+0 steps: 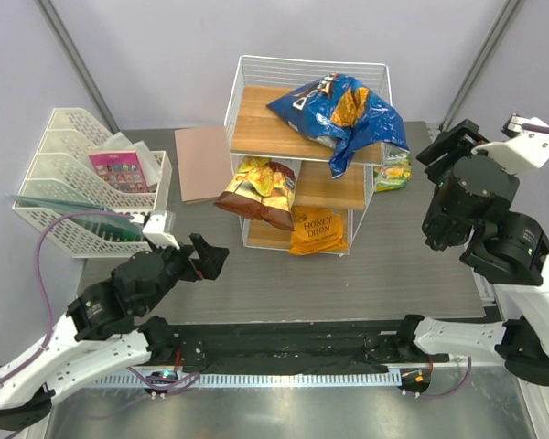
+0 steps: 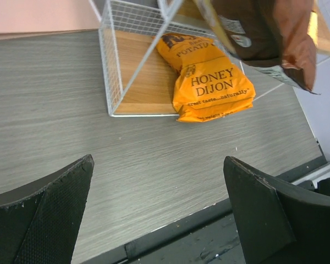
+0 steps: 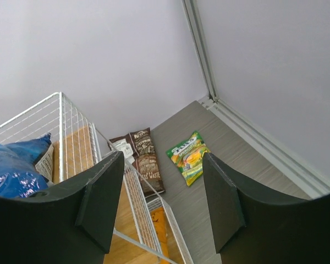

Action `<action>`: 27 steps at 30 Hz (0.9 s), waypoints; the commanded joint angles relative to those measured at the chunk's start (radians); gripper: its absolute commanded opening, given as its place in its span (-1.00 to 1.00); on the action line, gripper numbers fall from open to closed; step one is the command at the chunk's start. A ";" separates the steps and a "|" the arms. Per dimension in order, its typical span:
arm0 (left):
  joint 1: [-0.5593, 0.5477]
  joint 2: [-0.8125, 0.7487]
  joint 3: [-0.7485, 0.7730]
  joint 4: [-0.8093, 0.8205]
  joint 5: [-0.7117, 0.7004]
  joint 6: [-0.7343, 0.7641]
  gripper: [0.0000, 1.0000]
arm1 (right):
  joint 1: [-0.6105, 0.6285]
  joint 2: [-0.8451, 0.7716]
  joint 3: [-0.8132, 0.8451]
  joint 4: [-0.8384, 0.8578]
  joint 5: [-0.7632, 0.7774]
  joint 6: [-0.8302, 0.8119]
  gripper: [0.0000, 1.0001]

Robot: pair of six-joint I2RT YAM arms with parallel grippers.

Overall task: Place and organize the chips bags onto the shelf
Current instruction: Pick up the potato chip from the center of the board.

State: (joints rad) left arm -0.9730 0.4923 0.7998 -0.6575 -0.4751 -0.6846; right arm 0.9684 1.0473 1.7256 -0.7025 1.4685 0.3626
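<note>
The shelf (image 1: 256,128) stands mid-table. A blue Doritos bag (image 1: 343,114) lies on its top board and droops over the right edge. A brown chips bag (image 1: 256,194) hangs out of the middle tier at the front left. The orange Honey Dijon bag (image 1: 317,230) sits on the bottom board, poking out the front (image 2: 212,82). A small green-yellow bag (image 3: 188,157) and a dark brown bag (image 3: 143,157) lie on the table by the shelf's right side. My left gripper (image 1: 210,256) is open over bare table, front left of the shelf. My right gripper (image 3: 162,159) is open and empty, high above the green-yellow bag.
A white mesh file tray (image 1: 59,215) holding a pink card packet (image 1: 119,169) stands at the left. A flat pinkish-brown board (image 1: 201,163) lies between it and the shelf. A black strip (image 1: 284,343) runs along the table's near edge.
</note>
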 commanded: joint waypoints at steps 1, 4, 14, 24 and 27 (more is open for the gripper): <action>0.003 0.017 0.019 -0.099 -0.033 -0.041 1.00 | -0.059 0.117 0.078 0.000 -0.075 -0.042 0.29; 0.002 0.032 0.033 -0.108 -0.025 -0.041 1.00 | -0.157 0.186 0.182 -0.008 -0.152 -0.042 0.29; 0.003 0.035 0.029 -0.071 -0.010 -0.035 1.00 | -0.526 0.425 0.517 -0.066 -0.423 -0.070 0.27; 0.003 0.135 0.019 -0.010 -0.092 0.014 0.99 | -0.847 0.473 0.122 0.123 -0.899 -0.016 0.29; 0.003 0.214 0.007 0.019 -0.152 0.014 1.00 | -0.936 0.490 -0.009 0.248 -1.031 -0.010 0.29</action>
State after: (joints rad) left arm -0.9730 0.6159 0.8009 -0.7036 -0.5358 -0.6960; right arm 0.1120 1.5219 1.8481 -0.6552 0.6659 0.3656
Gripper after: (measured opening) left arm 0.996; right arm 0.647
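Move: Ahead of the right hand and far below it lies the small green bag on the board: about 28 cm farther out, some 10 cm to its right and roughly 47 cm down. The blue bag on the shelf's top tier sits about 12 cm ahead, 15 cm left and 12 cm lower than this hand; the shelf's middle is about 14 cm ahead, 18 cm left. From the idle left hand, the green bag is about 34 cm ahead, 49 cm right. Reaching out through free air to the right of the shelf, the empty right hand goes about 20 cm forward, first rising a few centimetres while swinging right, then diving some 14 cm from its peak towards the green bag, its fingers tipping down by nearly 20 degrees and staying half open. The left hand sinks about 3 cm, wide open, and touches nothing. ##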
